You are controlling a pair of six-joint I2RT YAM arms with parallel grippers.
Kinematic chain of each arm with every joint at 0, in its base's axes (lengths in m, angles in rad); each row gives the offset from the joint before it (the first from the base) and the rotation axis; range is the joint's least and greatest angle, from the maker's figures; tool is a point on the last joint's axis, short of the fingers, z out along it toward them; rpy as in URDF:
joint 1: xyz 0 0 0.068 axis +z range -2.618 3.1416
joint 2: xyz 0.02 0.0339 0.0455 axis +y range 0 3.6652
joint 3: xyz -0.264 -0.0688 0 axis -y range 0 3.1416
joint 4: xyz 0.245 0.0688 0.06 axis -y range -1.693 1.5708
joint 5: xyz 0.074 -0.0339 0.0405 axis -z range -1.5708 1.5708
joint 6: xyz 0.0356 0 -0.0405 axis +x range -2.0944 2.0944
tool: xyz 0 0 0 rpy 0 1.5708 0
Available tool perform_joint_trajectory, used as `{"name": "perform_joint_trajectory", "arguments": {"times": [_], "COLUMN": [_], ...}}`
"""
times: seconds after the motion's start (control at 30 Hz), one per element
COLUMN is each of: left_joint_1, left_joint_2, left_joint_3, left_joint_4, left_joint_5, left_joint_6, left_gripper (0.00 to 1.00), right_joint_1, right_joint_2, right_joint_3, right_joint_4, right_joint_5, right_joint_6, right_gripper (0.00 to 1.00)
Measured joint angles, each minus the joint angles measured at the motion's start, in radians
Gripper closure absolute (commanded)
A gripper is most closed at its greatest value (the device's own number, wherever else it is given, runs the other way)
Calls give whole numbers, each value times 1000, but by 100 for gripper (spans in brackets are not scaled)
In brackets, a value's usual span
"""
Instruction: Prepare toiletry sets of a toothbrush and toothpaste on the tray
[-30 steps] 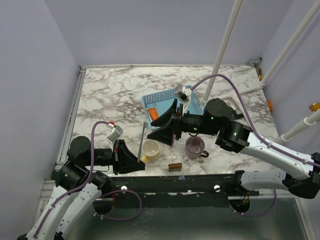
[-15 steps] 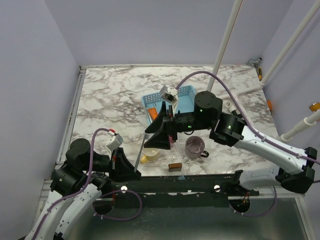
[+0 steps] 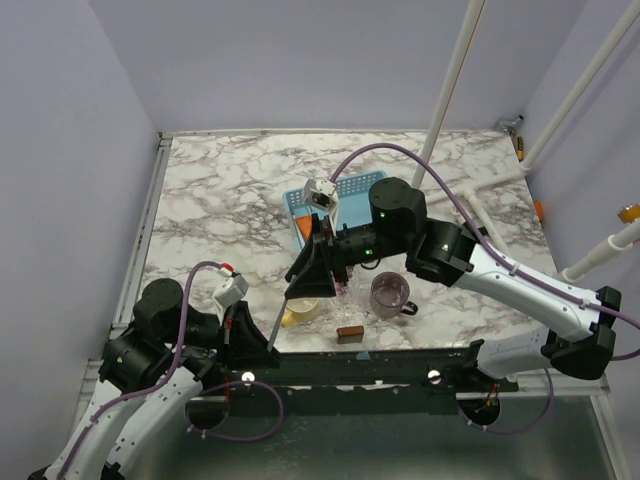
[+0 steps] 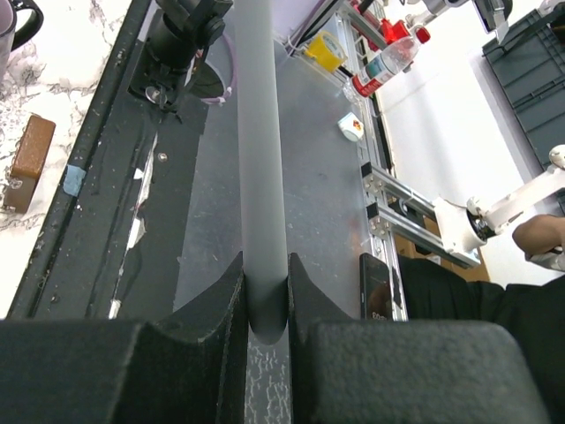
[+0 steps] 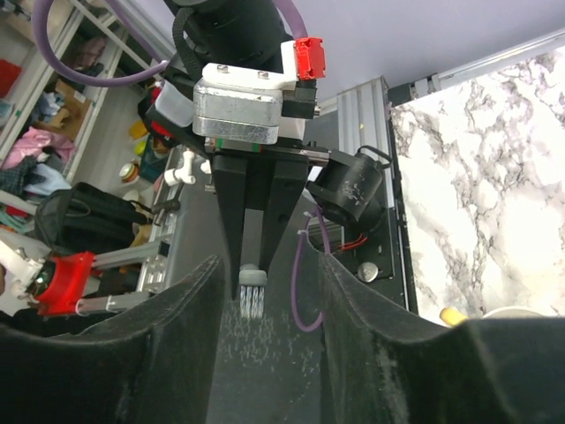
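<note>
My left gripper is shut on the toothbrush at the near table edge. The thin grey-blue handle runs straight out from between the jaws. My right gripper points at it from the right, open. In the right wrist view the bristle head sits in the gap of the right gripper, touching neither finger. The light blue tray lies behind the right arm, which hides most of it. An orange toothpaste lies in the tray's left end.
A yellow mug stands just below the right gripper, and a purple-grey mug to its right. A small brown block lies near the front edge. A white pole rises behind the tray.
The right arm has swung left and nearer, bringing its jaws around the brush tip. The left arm has pulled back toward the near edge with the toothbrush.
</note>
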Motion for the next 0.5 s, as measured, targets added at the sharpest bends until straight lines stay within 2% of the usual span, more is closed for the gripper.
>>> {"name": "perform_joint_trajectory", "arguments": {"times": [0.1, 0.33, 0.4, 0.5], "left_joint_1": [-8, -17, -18, -21], "left_joint_2": [0, 1, 1, 1], "left_joint_3": [0, 0, 0, 0], "left_joint_4": [-11, -29, -31, -33], "left_joint_5": [-2, -8, -9, -13], "left_joint_6": [9, 20, 23, 26], "left_gripper": [100, 100, 100, 100], "right_joint_1": [0, 0, 0, 0], "right_joint_2": [3, 4, 4, 4], "right_joint_3": [0, 0, 0, 0], "right_joint_4": [-3, 0, 1, 2], "right_joint_5": [-12, -27, -31, -40], "right_joint_6": [0, 2, 2, 4], "right_gripper": [57, 72, 78, 96]}}
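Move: The toothbrush's bristled head sits almost between the right hand's open fingertips, about 1 cm back and 1 cm to the left of the hand point, at its height. From the left hand, which holds the handle, the head lies some 7 cm ahead, 4 cm right and 10 cm up. Some 30 cm below the right hand, the cream mug stands about 5 cm ahead, and the brown block 1 cm ahead and 10 cm right. The toothbrush head is taken between the right hand's fingers, which close from about half open to nearly shut and pinch it by the end, while that hand eases back only about half a centimetre and barely turns. The left hand keeps its grip on the handle, all but still, sinking about half a centimetre. ##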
